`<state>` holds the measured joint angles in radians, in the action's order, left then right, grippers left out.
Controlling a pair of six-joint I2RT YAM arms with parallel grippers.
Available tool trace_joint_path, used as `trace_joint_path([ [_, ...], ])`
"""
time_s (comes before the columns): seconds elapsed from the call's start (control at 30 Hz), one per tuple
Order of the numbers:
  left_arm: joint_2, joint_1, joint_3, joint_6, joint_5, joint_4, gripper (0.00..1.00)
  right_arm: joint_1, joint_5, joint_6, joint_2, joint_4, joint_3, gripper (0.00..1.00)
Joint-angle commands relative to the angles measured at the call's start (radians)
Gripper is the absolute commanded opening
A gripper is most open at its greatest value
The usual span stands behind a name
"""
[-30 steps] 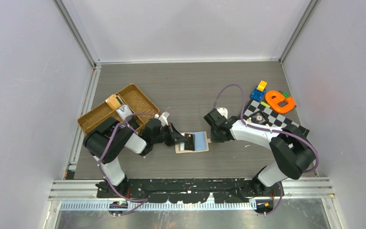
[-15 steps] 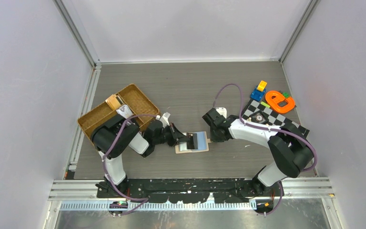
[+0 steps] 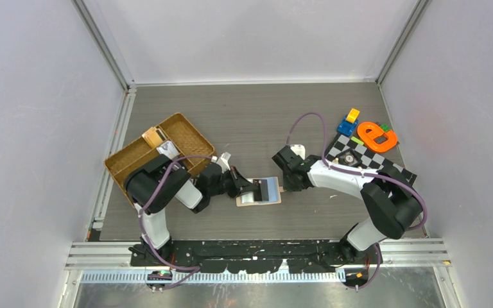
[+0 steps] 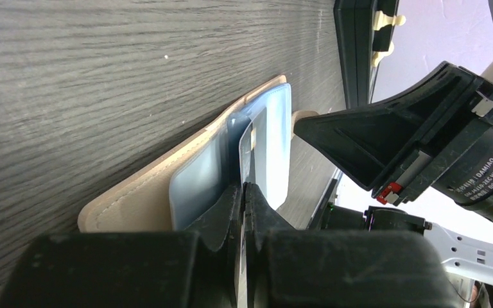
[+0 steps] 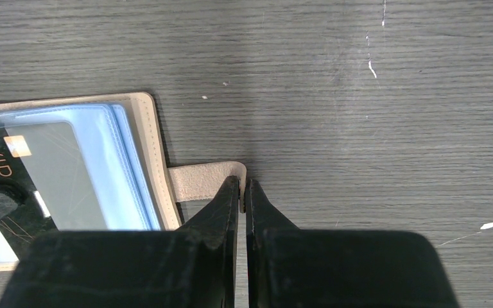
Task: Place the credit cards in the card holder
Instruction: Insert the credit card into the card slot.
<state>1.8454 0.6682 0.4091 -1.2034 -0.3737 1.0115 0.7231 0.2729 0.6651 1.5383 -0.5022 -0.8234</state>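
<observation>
The peach-beige card holder [image 3: 271, 199] lies open at mid-table, pale blue pockets up. My left gripper [image 3: 249, 188] is shut on a grey card with a dark band [image 3: 268, 188], held on edge over the pockets. In the left wrist view the gripper [image 4: 242, 189] pinches the card [image 4: 246, 144] beside a pocket [image 4: 199, 179] of the card holder [image 4: 128, 202]. My right gripper [image 3: 287, 185] is shut on the holder's snap tab. In the right wrist view the gripper [image 5: 241, 183] pinches the tab [image 5: 199, 181], and the card [image 5: 45, 167] reads "VIP". I see no second card.
A brown wicker tray [image 3: 186, 131] with small items stands at the left, behind my left arm. A checkered mat [image 3: 359, 157] at the right carries an orange letter toy [image 3: 377, 136] and coloured bricks [image 3: 348, 122]. Walls close in on three sides.
My left gripper has pushed the card to the right, so it now covers more of the blue pockets. The right gripper has stayed on the tab.
</observation>
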Motion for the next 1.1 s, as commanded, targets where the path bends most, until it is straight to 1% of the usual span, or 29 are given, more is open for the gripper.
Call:
trace_joint_path([
  [0.0, -0.036, 0.009, 0.007, 0.067, 0.053, -0.137, 0.05, 0.012, 0.029, 0.041, 0.012, 0.019, -0.005, 0.01],
  [0.2, -0.150, 0.010, 0.058, 0.171, 0.082, -0.380, 0.15, 0.012, 0.059, 0.041, -0.009, -0.006, -0.001, 0.00],
  [0.27, -0.181, 0.010, 0.072, 0.200, 0.091, -0.459, 0.21, 0.013, 0.061, 0.043, -0.008, -0.008, -0.001, 0.00],
  [0.47, -0.242, 0.015, 0.100, 0.253, 0.113, -0.585, 0.35, 0.013, 0.056, 0.043, -0.009, -0.004, 0.003, 0.00],
  [0.57, -0.256, 0.024, 0.119, 0.274, 0.115, -0.636, 0.38, 0.013, 0.052, 0.044, -0.007, -0.003, 0.001, 0.01],
  [0.77, -0.250, 0.069, 0.172, 0.297, 0.136, -0.721, 0.38, 0.012, 0.047, 0.042, -0.001, 0.002, -0.001, 0.01],
  [1.07, -0.197, 0.083, 0.211, 0.294, 0.114, -0.688, 0.34, 0.014, 0.034, 0.043, 0.002, 0.010, 0.003, 0.01],
])
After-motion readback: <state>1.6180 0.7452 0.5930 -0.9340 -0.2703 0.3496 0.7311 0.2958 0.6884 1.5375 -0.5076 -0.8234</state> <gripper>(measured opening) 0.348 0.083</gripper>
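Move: The black VIP card, already partly in the blue sleeve, lies at the left fingertips, its middle about 2 cm to the right, 1 cm back and 1 cm below. The open card holder's middle is some 2 cm right, 1 cm back and 2 cm below; its closing strap is roughly 10 cm right and level fore and aft. From the right hand, still pinching that strap, the card lies about 9 cm left, neither ahead nor back. The left fingers open off the card, rising about 1 cm and rolling some 20 degrees, while the right keeps the strap. ##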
